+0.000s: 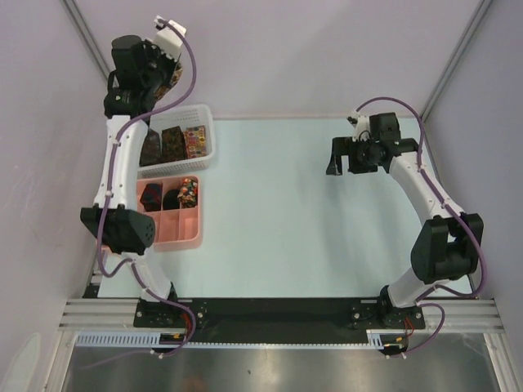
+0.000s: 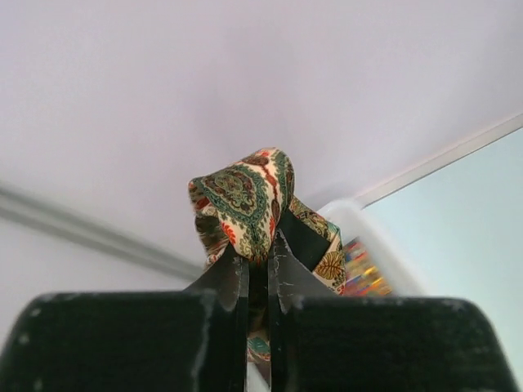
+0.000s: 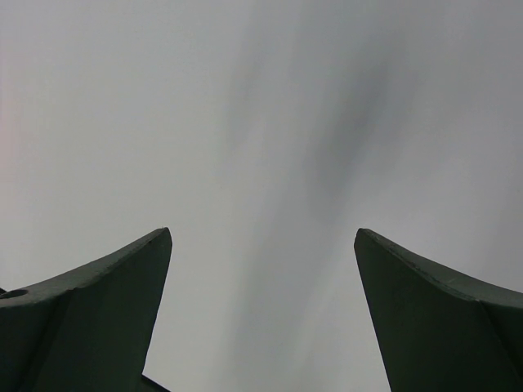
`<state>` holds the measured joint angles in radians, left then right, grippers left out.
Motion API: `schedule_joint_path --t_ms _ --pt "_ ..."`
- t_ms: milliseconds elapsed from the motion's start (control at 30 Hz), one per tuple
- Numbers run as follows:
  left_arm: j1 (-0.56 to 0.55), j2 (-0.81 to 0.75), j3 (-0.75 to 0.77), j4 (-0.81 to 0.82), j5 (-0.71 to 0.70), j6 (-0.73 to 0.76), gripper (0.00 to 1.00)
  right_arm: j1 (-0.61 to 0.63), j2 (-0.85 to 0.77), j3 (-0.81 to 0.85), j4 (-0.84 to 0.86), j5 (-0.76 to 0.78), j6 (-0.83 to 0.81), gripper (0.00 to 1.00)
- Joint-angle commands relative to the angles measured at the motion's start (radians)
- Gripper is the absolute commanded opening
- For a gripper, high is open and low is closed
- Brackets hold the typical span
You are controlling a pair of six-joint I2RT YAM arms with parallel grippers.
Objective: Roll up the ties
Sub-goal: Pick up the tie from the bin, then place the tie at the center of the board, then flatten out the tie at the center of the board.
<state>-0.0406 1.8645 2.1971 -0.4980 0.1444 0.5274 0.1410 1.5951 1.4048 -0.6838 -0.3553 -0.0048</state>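
Note:
My left gripper (image 2: 259, 245) is shut on a bunched fold of a paisley tie (image 2: 245, 196) in green, cream and red. It holds the tie up above the back right part of the white mesh basket (image 1: 204, 131). From the top view only a scrap of that tie (image 1: 174, 76) shows beside the left gripper (image 1: 167, 72). More ties lie in the basket: two dark brown ones (image 1: 162, 145) and a multicoloured one (image 1: 194, 140). My right gripper (image 1: 333, 163) hangs open over the table's right side. In the right wrist view the right gripper (image 3: 261, 237) has nothing between its fingers.
A pink compartment tray (image 1: 167, 233) sits in front of the basket with three small rolls (image 1: 172, 196) in its back compartments. The basket's white rim (image 2: 364, 229) and the multicoloured tie (image 2: 364, 271) show below the left gripper. Grey walls close in on three sides.

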Motion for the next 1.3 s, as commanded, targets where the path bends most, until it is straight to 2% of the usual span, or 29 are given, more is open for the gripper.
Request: schedule_joint_path --t_ms 0,233,333,433,567,667,733,767,833,867,900,933,1000,1067,1133,1267 --pt "-0.116 -0.122 -0.003 -0.066 0.156 -0.104 0.0 -0.041 -0.061 0.016 0.003 -0.063 -0.008 1.0" --pt "-0.344 -0.226 -0.189 -0.065 0.294 -0.251 0.0 -0.133 -0.095 0.002 -0.009 -0.148 -0.004 1.0" --pt "-0.49 -0.235 -0.29 -0.051 0.371 -0.317 0.01 -0.237 -0.089 0.011 -0.04 -0.209 -0.003 1.0" --pt "-0.579 -0.229 -0.387 -0.008 0.524 -0.38 0.05 -0.342 -0.067 0.023 -0.086 -0.315 -0.004 1.0" --pt "-0.64 -0.18 -0.448 0.052 0.664 -0.506 0.13 -0.426 -0.038 0.049 -0.161 -0.404 -0.043 1.0" --pt "-0.654 -0.134 -0.476 0.064 0.771 -0.613 0.13 -0.448 -0.041 0.066 -0.213 -0.389 -0.092 1.0" --pt "-0.65 -0.113 -0.534 0.09 0.825 -0.641 0.23 -0.448 -0.052 0.065 -0.236 -0.373 -0.115 1.0" --pt "-0.641 -0.085 -0.551 0.101 0.804 -0.635 0.42 -0.445 -0.053 0.062 -0.243 -0.357 -0.127 1.0" --pt "-0.563 -0.044 -0.565 0.128 0.778 -0.648 0.67 -0.426 -0.052 0.063 -0.256 -0.334 -0.155 1.0" --pt "-0.53 0.013 -0.542 0.113 0.761 -0.649 0.91 -0.416 -0.052 0.066 -0.263 -0.311 -0.165 1.0" --pt "-0.5 0.027 -0.499 0.102 0.744 -0.647 0.99 -0.403 -0.057 0.066 -0.269 -0.294 -0.184 1.0" --pt "-0.442 0.038 -0.49 0.102 0.718 -0.649 1.0 -0.37 -0.06 0.06 -0.272 -0.275 -0.193 1.0" --pt "-0.395 0.018 -0.496 0.104 0.687 -0.623 0.99 -0.327 -0.069 0.049 -0.276 -0.212 -0.228 1.0" --pt "-0.372 -0.02 -0.52 0.055 0.652 -0.525 0.99 -0.25 -0.083 0.014 -0.269 -0.139 -0.244 1.0" --pt "-0.377 -0.096 -0.611 0.017 0.649 -0.401 0.99 -0.201 -0.093 -0.03 -0.247 -0.099 -0.258 1.0" --pt "-0.377 -0.223 -0.898 0.009 0.698 -0.291 0.96 -0.011 -0.101 -0.078 -0.182 -0.022 -0.285 1.0"
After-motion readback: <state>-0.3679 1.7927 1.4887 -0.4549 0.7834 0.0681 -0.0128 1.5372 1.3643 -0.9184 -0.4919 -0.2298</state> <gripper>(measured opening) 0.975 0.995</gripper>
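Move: The left hand holds the tie high. The bare spot at mid-table lies about 20 cm back, 45 cm right and 40 cm below it; the white basket sits about 5 cm ahead, 7 cm left and 37 cm below, the pink organizer 20 cm back, 11 cm left and 40 cm below. From the empty right hand, the mid-table spot is about 4 cm back, 12 cm left and 16 cm below. Left hand swings the tie 35 cm right, back, down towards mid-table, opens; right hand sways right, half returns. ##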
